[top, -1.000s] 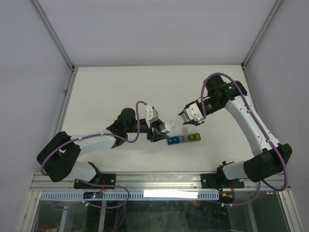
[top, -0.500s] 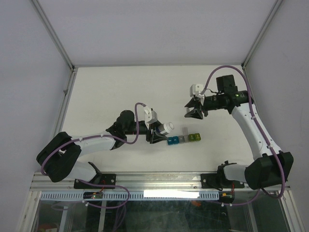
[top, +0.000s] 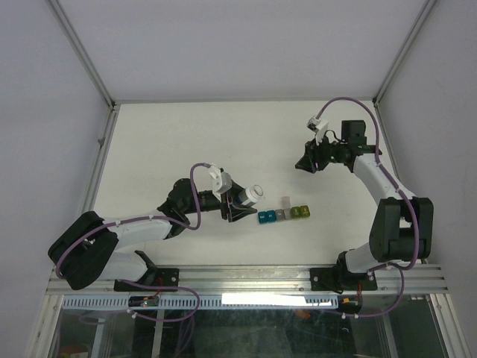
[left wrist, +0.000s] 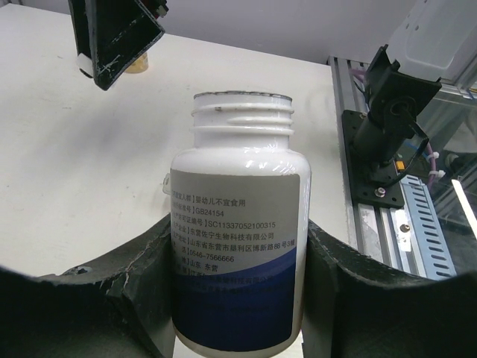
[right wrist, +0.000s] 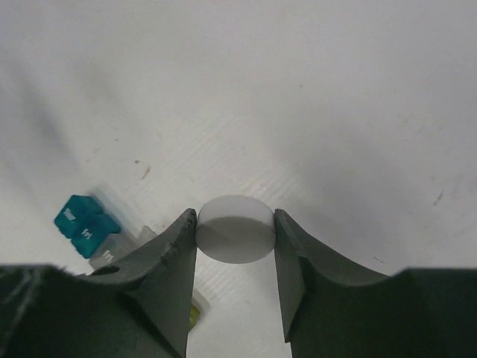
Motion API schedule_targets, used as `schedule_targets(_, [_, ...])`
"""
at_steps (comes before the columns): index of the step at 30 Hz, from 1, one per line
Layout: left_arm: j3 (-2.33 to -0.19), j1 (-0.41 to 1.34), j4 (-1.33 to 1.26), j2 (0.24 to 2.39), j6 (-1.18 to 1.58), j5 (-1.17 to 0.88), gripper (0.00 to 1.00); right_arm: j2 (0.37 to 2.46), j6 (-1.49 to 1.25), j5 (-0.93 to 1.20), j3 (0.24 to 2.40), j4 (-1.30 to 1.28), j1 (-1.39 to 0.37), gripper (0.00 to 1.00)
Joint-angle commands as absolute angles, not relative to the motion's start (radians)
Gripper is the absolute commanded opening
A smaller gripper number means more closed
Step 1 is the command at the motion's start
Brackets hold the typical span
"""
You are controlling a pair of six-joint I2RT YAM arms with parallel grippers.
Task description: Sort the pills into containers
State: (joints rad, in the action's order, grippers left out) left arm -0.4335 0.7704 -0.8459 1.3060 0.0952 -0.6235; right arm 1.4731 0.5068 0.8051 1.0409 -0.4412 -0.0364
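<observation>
The containers [top: 283,215], a strip of blue, teal, grey, green and yellow-green cubes, lie at mid-table; the grey cube's lid stands up. They also show in the right wrist view, low on the left [right wrist: 88,224]. My left gripper [top: 237,207] is shut on a white bottle with a blue label [left wrist: 238,239], just left of the strip. Its threaded neck is uncapped. My right gripper [top: 305,162] hangs above the table behind and to the right of the strip, shut on a round white cap [right wrist: 235,230]. No pills show.
In the left wrist view a small amber thing [left wrist: 139,66] stands on the table behind my right gripper's black fingers [left wrist: 112,37]. The metal rail and the right arm's base [left wrist: 387,112] line the near edge. White walls enclose the table.
My right arm has swung down and back from above the strip toward the far right, carrying the cap. My left gripper and bottle have shifted slightly left.
</observation>
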Motion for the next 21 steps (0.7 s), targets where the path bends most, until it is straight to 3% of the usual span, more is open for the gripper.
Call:
schedule_targets(1, [-0.403, 0.762, -0.968, 1.267, 0.124, -0.586, 0.0, 1.517, 0.453, 0.589, 1.053, -0.348, -0.027, 0.21])
schedule_targets(13, [-0.328, 0.761, -1.061, 1.252, 0.14, -0.53, 0.0, 1.642, 0.348, 0.385, 1.067, -0.3, -0.026, 0.24])
schedule_targets(21, [-0.312, 0.759, -1.087, 1.256, 0.146, -0.518, 0.0, 1.699, 0.324, 0.365, 1.089, -0.319, -0.025, 0.37])
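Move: The bare patch of table that the white cap is being taken to lies about 4 cm ahead of the right hand, 7 cm to its right and 13 cm below. The pill box sits some 11 cm back and 5 cm left of that hand, also on the table. The open bottle is about 14 cm back and 18 cm left, roughly level with it. From the left hand the patch is some 18 cm ahead, 26 cm right and 16 cm down. The white cap, still pinched in the right fingers, goes down about 10 cm towards the bare table beyond the pill box, while also shifting right and somewhat forward, away from the bottle. The right wrist turns some 20 degrees clockwise and tips the fingers more steeply down. The left hand keeps its grip on the bottle, easing slightly left. ##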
